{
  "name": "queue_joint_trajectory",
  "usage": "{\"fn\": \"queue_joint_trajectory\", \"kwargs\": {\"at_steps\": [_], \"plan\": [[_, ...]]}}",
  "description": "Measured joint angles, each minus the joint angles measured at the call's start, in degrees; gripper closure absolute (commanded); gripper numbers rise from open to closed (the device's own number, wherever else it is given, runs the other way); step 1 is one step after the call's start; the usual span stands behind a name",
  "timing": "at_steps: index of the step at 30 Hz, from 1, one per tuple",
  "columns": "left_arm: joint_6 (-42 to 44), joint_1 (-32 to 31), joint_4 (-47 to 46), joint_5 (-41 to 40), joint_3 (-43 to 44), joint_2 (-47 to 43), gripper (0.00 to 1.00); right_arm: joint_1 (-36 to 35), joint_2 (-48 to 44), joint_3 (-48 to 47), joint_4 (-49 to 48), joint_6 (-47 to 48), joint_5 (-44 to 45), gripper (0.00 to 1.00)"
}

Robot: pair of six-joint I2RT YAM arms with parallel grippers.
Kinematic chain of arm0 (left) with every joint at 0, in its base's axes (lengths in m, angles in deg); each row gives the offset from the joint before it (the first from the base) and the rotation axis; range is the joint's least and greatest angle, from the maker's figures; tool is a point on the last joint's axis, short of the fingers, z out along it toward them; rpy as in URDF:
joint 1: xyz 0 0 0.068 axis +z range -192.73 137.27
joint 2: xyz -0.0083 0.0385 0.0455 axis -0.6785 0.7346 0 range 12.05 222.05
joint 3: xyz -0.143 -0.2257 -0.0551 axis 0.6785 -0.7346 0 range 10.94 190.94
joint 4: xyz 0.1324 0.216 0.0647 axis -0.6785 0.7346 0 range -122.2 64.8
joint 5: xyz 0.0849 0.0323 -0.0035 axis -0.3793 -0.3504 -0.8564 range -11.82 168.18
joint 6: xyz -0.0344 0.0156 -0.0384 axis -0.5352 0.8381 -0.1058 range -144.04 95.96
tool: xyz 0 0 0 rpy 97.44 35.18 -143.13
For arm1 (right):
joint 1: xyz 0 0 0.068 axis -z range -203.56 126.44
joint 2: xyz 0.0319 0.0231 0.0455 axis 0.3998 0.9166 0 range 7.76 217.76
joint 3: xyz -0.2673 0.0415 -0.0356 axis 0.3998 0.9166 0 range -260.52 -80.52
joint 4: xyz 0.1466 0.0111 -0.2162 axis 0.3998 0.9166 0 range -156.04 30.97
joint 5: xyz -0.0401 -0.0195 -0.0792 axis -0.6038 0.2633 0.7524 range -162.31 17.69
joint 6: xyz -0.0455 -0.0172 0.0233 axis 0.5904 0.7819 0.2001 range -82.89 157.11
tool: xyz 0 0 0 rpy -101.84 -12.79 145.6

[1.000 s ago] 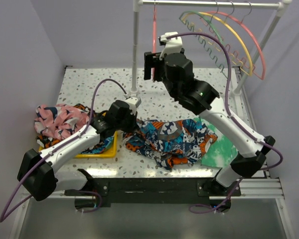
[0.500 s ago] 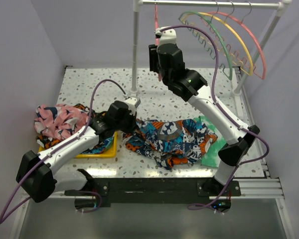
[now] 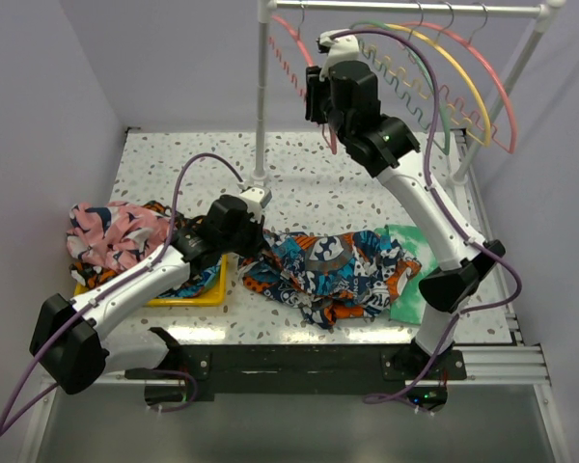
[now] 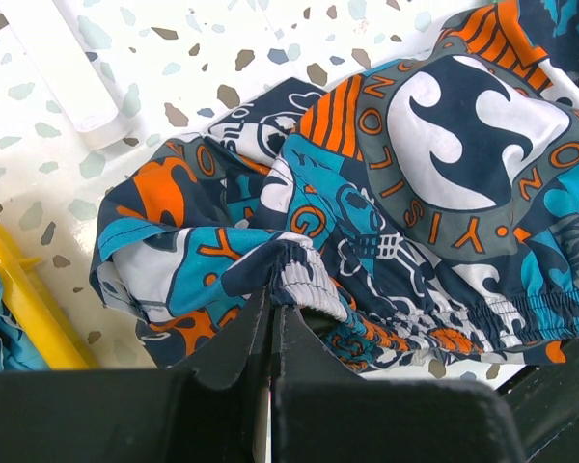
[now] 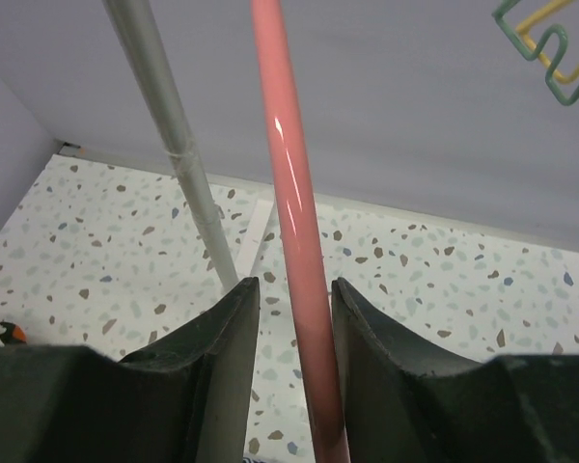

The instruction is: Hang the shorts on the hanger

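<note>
The shorts (image 3: 333,270) lie crumpled on the table's front middle, in an orange, teal, navy and white print. My left gripper (image 3: 258,253) is at their left edge, shut on a fold of the waistband (image 4: 304,275). My right gripper (image 3: 317,96) is raised high by the rail, its jaws around the coral-pink hanger (image 3: 288,43), whose arch slants up and left past the post. In the right wrist view the pink bar (image 5: 289,193) runs between the fingers (image 5: 294,289), against the right one.
The white rack's rail (image 3: 405,8) and post (image 3: 261,96) stand at the back. A green hanger (image 3: 442,116), a yellow one (image 3: 468,87) and another pink one (image 3: 502,96) hang right. A pink-navy garment (image 3: 111,231), a yellow tray (image 3: 198,294) and a green-white cloth (image 3: 425,289) lie on the table.
My right gripper has shifted toward the rail, and the pink hanger has swung from hanging straight down to slanting up-left. The left arm and the shorts have not moved.
</note>
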Motion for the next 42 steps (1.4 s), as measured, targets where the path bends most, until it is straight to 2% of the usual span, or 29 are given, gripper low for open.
{"fn": "queue_joint_trajectory", "kwargs": {"at_steps": [7,10,14,18,19,21,22,31,42], "plan": [[0.00,0.00,-0.07,0.00,0.00,0.00,1.00,0.61,1.40,-1.60,1.97,0.57,-3.10,0.62],[0.00,0.00,-0.07,0.00,-0.02,0.00,1.00,0.96,2.60,-2.73,2.67,0.83,-3.96,0.67],[0.00,0.00,-0.07,0.00,-0.07,0.00,1.00,1.51,3.43,-2.91,3.87,1.14,-4.59,0.69],[0.00,0.00,-0.07,0.02,-0.33,0.00,1.00,1.90,3.54,-3.48,5.05,1.86,-4.61,0.82],[0.00,0.00,-0.09,0.02,-0.42,0.00,1.00,1.97,3.61,-3.87,5.16,2.03,-4.59,0.90],[0.00,0.00,-0.09,0.02,-0.42,0.00,1.00,2.12,3.63,-4.31,5.16,2.45,-4.59,0.99],[0.00,0.00,-0.09,0.02,-0.42,0.00,1.00,2.19,3.63,-4.52,5.16,2.47,-4.63,1.00],[0.00,0.00,-0.09,0.02,-0.44,0.00,1.00,2.43,3.61,-4.55,4.52,3.19,-4.28,1.00],[0.00,0.00,-0.09,0.02,-0.44,0.00,1.00,2.43,0.94,-0.81,-0.66,3.56,-2.80,1.00]]}}
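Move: The pink hanger's near limb hangs between the right hand's open fingers, about 2 cm ahead of their middle, some 1 cm to the right and at the same height. The green hanger is about 15 cm to the right and 5 cm farther out, a few centimetres higher, and the rack's left post some 13 cm left and 8 cm ahead, its middle about 10 cm lower. From the left hand, still on the shorts' waistband, the pink hanger is roughly 20 cm ahead, 10 cm right and 30 cm above. With the pink hanger's limb already between its fingers, the right hand sinks about 2.5 cm while easing some 1 cm forward along it, then closes from a part-open gap and pinches the limb. Keeping that grip, it climbs back the 2.5 cm to its starting height and drifts about 1 cm to the right, while the left hand stays in place and keeps its hold on the shorts' waistband. ##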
